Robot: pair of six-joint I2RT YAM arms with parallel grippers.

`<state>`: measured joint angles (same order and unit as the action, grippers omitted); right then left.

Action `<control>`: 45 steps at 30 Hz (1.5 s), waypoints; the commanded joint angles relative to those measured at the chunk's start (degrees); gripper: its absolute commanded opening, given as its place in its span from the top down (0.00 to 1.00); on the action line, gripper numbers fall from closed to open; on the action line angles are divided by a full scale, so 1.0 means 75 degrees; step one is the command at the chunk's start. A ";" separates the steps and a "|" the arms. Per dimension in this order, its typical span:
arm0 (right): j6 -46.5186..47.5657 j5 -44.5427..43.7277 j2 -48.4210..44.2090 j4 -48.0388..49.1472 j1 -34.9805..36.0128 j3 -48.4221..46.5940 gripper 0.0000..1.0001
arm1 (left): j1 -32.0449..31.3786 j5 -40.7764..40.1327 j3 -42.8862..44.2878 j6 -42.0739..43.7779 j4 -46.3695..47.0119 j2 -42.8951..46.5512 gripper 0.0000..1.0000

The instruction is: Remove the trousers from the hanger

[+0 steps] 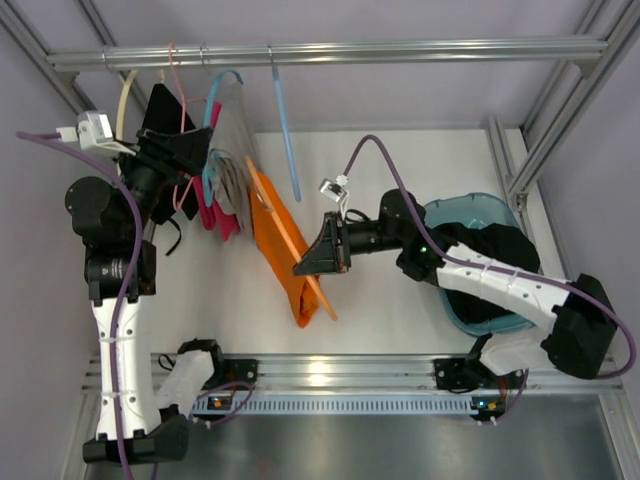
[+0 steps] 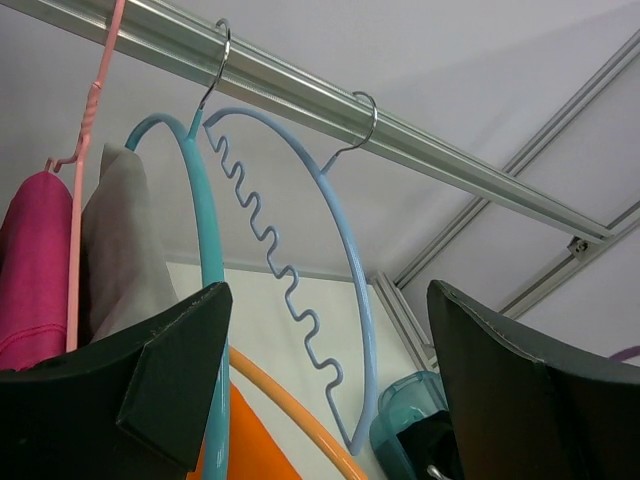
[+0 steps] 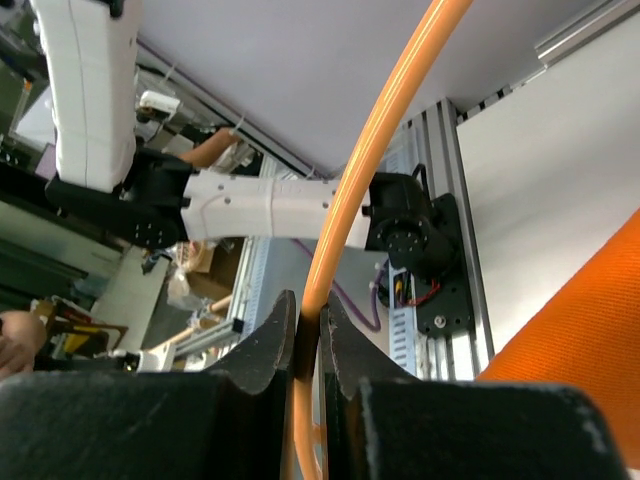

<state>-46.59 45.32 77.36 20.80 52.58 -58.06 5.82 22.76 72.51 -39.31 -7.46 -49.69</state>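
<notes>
Bright orange trousers (image 1: 278, 238) hang folded over an orange hanger (image 1: 325, 305) that slants down over the table, away from the rail. My right gripper (image 1: 318, 258) is shut on that hanger's curved upper arm. The right wrist view shows both fingers pinching the orange hanger (image 3: 345, 200) at my right gripper (image 3: 310, 335), with the orange trousers (image 3: 590, 320) at the lower right. Black trousers (image 1: 490, 250) lie in the teal basket (image 1: 470, 203). My left gripper (image 1: 195, 150) stands open up among the hangers on the rail; in its wrist view my left gripper (image 2: 325, 390) holds nothing.
The metal rail (image 1: 330, 50) carries a pale blue empty hanger (image 1: 288, 140), a teal hanger (image 2: 205, 240) with grey cloth (image 1: 232, 180) and a pink hanger with magenta cloth (image 1: 215, 215). Frame posts stand at the right edge.
</notes>
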 commanded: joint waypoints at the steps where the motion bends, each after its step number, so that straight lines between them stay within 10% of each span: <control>1: 0.1334 0.0356 -0.1255 0.0897 0.0150 0.0041 1.00 | 0.0044 0.0117 -0.0023 0.0015 0.0327 0.0168 0.15; 15: 0.3515 -0.0194 -0.4279 -0.3145 0.0115 0.0640 1.00 | 0.0032 0.0398 -0.0223 0.0038 0.0503 0.0087 0.15; 45: 0.3915 0.0204 -0.7279 -0.6346 -0.2791 0.1648 1.00 | -0.0120 0.0679 -0.0352 0.0155 0.0925 -0.0511 0.14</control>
<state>-20.97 46.70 25.67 -30.83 33.06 -43.55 5.43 26.63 70.04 -38.98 -4.34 -52.99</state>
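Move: The right gripper already holds the orange hanger with the orange trousers draped on it, their middle about 5 cm ahead, 4 cm left and 8 cm below. The teal bin lies some 40 cm to its right, 11 cm ahead and 28 cm below. The grey trousers hang about 18 cm ahead, 12 cm left and 8 cm higher; the empty light-blue hanger is roughly 20 cm ahead, 3 cm left and 12 cm up. From the left gripper, the bin is about 54 cm right, 6 cm back and 44 cm down. Keep the right gripper shut on the orange hanger and carry it about 19 cm right, away from the grey trousers towards the teal bin, drawing back some 7 cm early on and sinking about 4 cm; turn the wrist roughly 15 degrees clockwise and dip the fingers a little. Ease the open, empty left gripper about 3 cm forward and down. ##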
